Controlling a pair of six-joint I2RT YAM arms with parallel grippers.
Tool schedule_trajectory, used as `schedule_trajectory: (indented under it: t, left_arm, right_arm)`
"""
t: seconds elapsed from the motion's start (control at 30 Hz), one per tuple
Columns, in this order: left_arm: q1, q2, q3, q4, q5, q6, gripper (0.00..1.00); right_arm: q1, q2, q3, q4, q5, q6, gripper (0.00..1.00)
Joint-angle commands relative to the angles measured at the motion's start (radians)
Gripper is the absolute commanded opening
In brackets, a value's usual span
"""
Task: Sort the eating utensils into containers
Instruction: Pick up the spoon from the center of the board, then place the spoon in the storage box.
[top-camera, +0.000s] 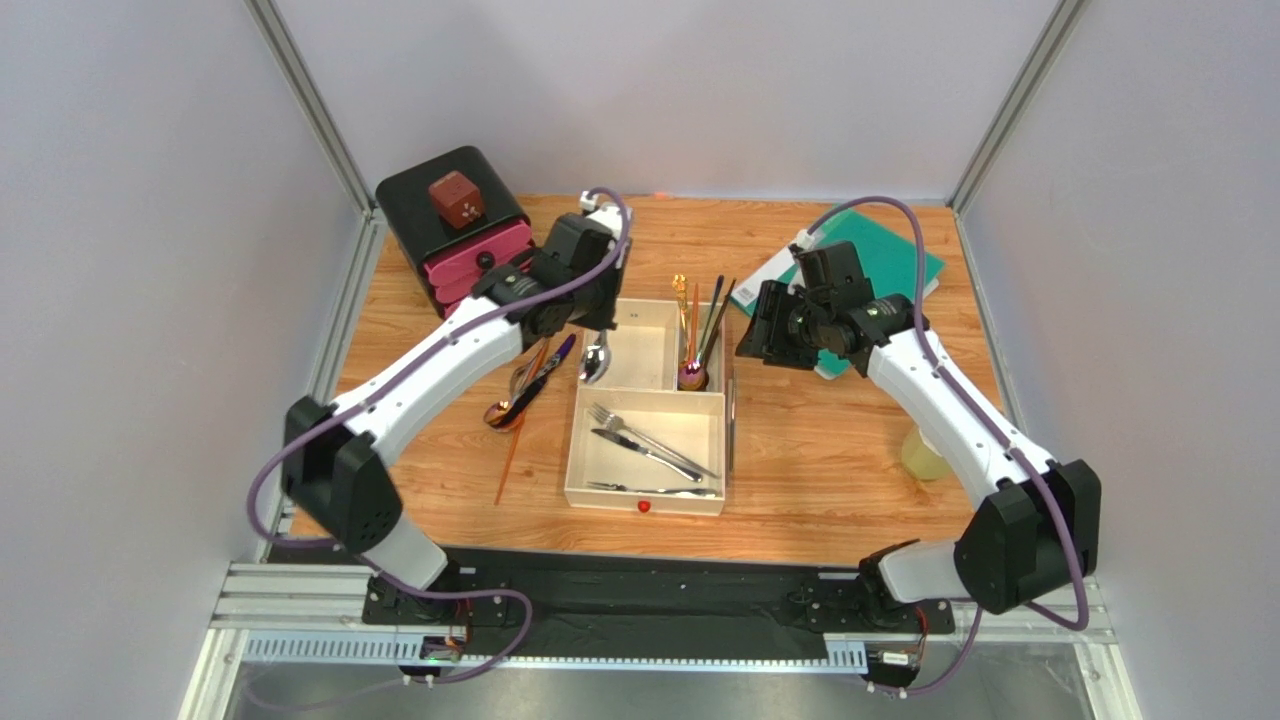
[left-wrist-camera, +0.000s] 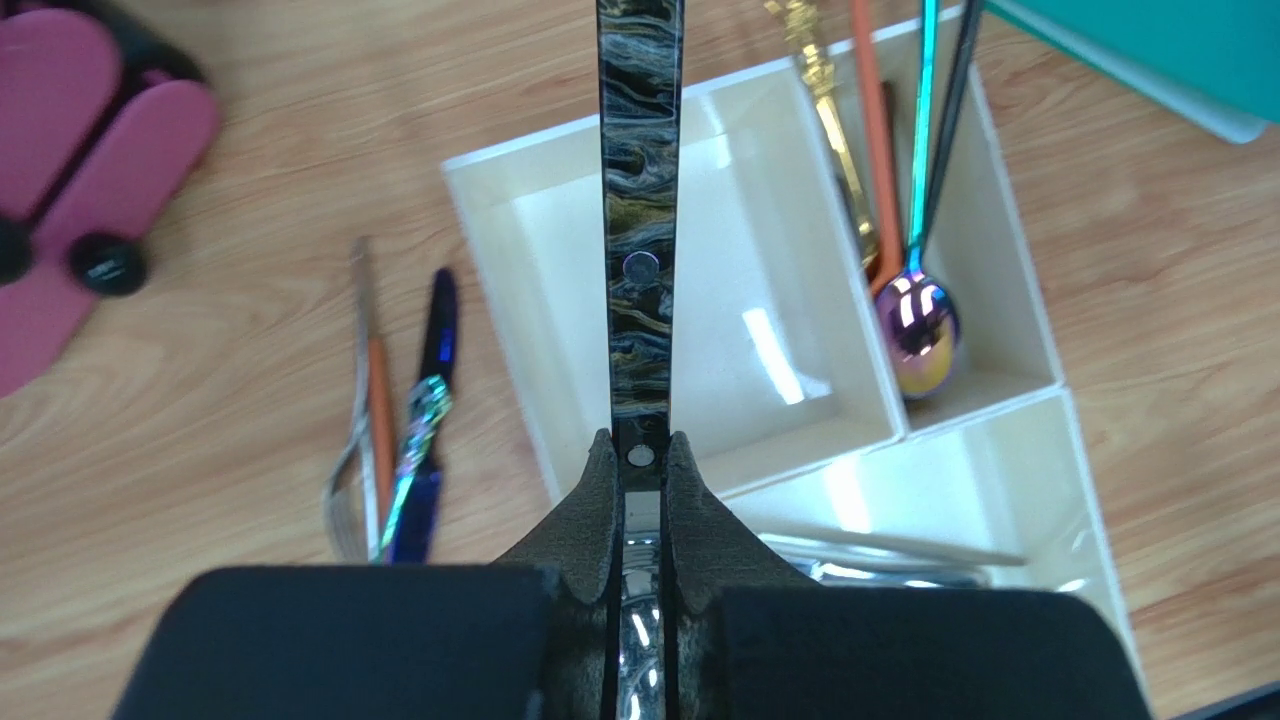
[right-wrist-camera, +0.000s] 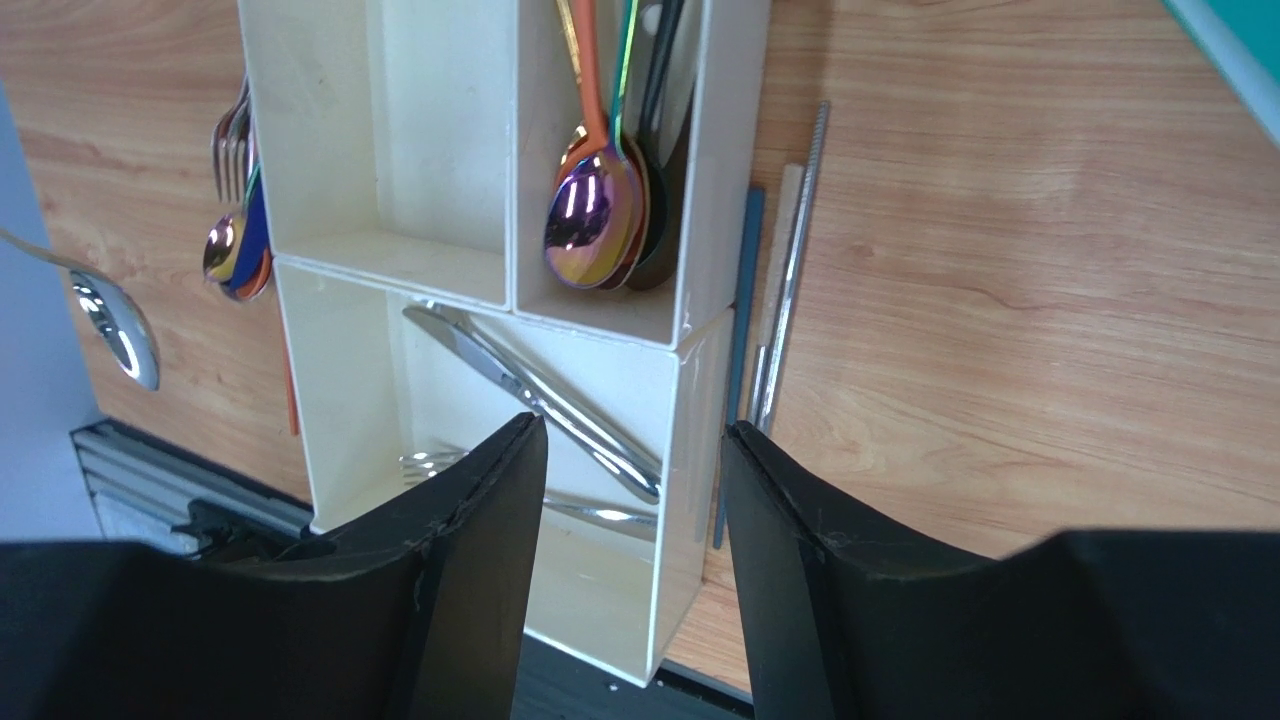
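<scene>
My left gripper (left-wrist-camera: 642, 455) is shut on a spoon with a marbled black handle (left-wrist-camera: 640, 225). Its silver bowl (top-camera: 597, 360) hangs at the left wall of the cream tray (top-camera: 723, 450), beside the empty small compartment (left-wrist-camera: 781, 323). The other small compartment holds gold, orange and iridescent spoons (right-wrist-camera: 594, 210). Silver forks and knives (top-camera: 646, 444) lie in the large compartment. My right gripper (right-wrist-camera: 631, 435) hovers open over the tray's right wall, empty. Loose utensils (left-wrist-camera: 398, 435) lie on the wood left of the tray.
Slim silver and blue sticks (right-wrist-camera: 781, 285) lie against the tray's right outer wall. A black box with pink drawers (top-camera: 451, 225) stands at the back left, a teal board (top-camera: 887, 255) at the back right, a pale yellow cup (top-camera: 924, 450) near the right arm.
</scene>
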Motion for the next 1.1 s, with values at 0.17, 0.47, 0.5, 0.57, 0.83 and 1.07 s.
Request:
schedule_trajectory:
  t: [0.17,0.47,0.5,0.57,0.83,1.07]
  left_arm:
    - [-0.033,0.376,0.398,0.031,0.109,-0.101,0.0]
    - [-0.044,0.467,0.446,0.079,0.194,-0.151,0.0]
    - [-0.045,0.479,0.452,0.085,0.23,-0.157,0.0]
    - [-0.057,0.513,0.484,0.085,0.257,-0.163,0.0]
    - [-0.096,0.594,0.515,0.102,0.26,-0.158,0.0]
    - [-0.101,0.651,0.518,0.099,0.231,-0.154,0.0]
  right_arm:
    - [-0.056,-0.204,-0.101,0.022,0.179,0.053,0.52]
    - [-0.119,-0.262,-0.183,0.006,0.142,0.065,0.51]
    - [-0.125,-0.261,-0.183,-0.002,0.142,0.065,0.51]
    - [-0.131,-0.262,-0.175,-0.01,0.139,0.078,0.51]
    - [-0.159,-0.251,-0.138,-0.062,0.13,0.041,0.51]
    - [-0.177,-0.284,-0.172,-0.071,0.127,0.042,0.51]
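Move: The left gripper holds the patterned-handle spoon, bowl hanging, some 17 cm left of the narrow compartment's middle; that is also about 7 cm ahead and 19 cm below. The empty wide compartment lies about 7 cm ahead and 5 cm to its right; the front compartment with the forks and knife some 12 cm back and 7 cm right. From the right gripper the narrow compartment is roughly 12 cm ahead, 12 cm left and 15 cm below. Bring the left gripper about 17 cm to the right across the wide compartment to the narrow one, easing forward early on, then sink, most steeply at the end, some 10 cm down in all. Keep the spoon's handle pinched and tip the fingers a little farther downward. Meanwhile draw the half-open right gripper away from the box, mainly rightward, turning clockwise. ##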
